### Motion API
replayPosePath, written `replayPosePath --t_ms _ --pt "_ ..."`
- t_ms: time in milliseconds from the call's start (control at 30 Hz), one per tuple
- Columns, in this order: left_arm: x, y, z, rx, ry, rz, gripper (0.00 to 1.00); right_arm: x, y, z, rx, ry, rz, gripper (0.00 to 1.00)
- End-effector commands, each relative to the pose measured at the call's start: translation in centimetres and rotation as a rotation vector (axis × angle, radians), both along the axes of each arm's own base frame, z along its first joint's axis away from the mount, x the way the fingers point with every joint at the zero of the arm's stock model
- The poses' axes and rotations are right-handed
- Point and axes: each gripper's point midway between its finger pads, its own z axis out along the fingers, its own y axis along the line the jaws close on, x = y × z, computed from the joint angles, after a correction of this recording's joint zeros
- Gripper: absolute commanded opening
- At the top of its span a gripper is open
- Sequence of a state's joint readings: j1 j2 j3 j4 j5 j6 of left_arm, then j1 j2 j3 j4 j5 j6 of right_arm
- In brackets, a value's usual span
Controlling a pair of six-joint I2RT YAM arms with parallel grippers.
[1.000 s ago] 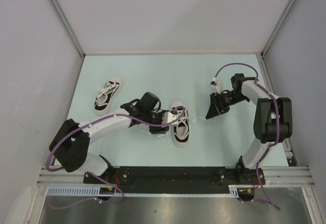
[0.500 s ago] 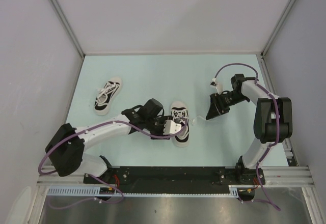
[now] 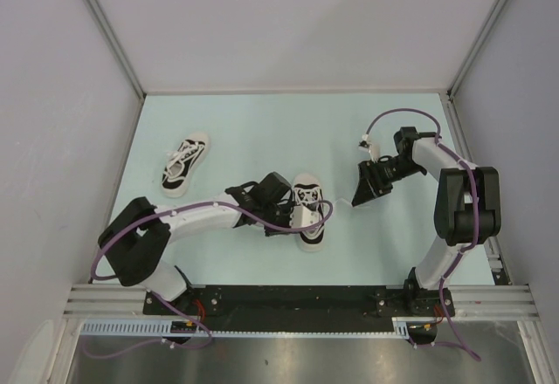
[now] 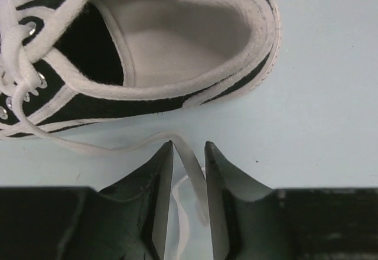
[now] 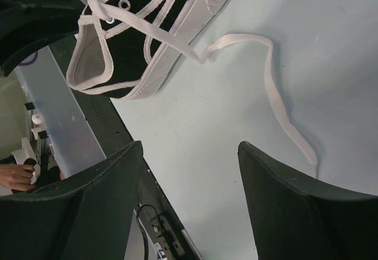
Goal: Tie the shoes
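Observation:
Two black shoes with white soles lie on the pale table. One shoe (image 3: 184, 164) sits at the left, its laces bunched on top. The other shoe (image 3: 307, 210) lies at the centre, showing in the left wrist view (image 4: 177, 41) and the right wrist view (image 5: 139, 41). My left gripper (image 3: 295, 218) (image 4: 189, 145) is at this shoe's left side. Its jaws stand narrow with a gap, and a loose white lace (image 4: 192, 168) runs slantwise between them. My right gripper (image 3: 362, 194) (image 5: 190, 148) hovers open to the shoe's right, with nothing between its fingers. The other lace end (image 5: 277, 94) trails on the table beside it.
The black base rail (image 3: 297, 301) runs along the table's near edge, also seen in the right wrist view as a dark rail (image 5: 112, 124). Grey walls close the table on three sides. Purple cables (image 3: 397, 115) loop off both arms.
My left arm has lowered its gripper a little at the centre shoe's left side, and its jaws have narrowed round the lace. The right arm has barely moved.

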State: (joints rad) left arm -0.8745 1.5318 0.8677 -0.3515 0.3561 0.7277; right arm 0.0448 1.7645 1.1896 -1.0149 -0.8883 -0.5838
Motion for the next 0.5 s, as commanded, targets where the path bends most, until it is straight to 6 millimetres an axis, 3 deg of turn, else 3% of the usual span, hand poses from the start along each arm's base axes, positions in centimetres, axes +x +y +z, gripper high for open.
replayPosePath --t_ms 0,167,333,467 --pt "0.4 -2.3 3.3 -0.117 -0.034 -0.022 0.23 0.6 0.1 0.3 0.016 -0.023 0.007 0.71" --pt "-1.0 -3.0 6.7 -0.236 -0.048 -0.088 0.01 0.6 0.4 0.2 0.029 -0.023 0.016 0.71" --pt "-2.2 -3.9 8.7 -0.364 -0.022 -0.123 0.00 1.1 0.9 0.5 0.062 -0.043 0.013 0.72" --pt "-1.9 -4.8 8.6 -0.390 -0.010 -0.122 0.03 1.1 1.0 0.4 0.065 -0.038 0.016 0.72"
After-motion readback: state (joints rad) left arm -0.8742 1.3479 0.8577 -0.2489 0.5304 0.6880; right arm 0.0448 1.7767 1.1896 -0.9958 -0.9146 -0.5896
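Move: The left lace's free end already lies between the left hand's half-closed fingertips, at or about 1 cm below the hand point. The middle of the right-hand shoe on the table is about 7 cm to the right and 5 cm ahead, its lace crossing some 8 cm ahead and 7 cm right. From the right hand, the left lace lies about 23 cm left, 7 cm back and 5 cm down. The left fingers shut on the lace, then lift it about 8 cm, drifting right over the shoe's side. ##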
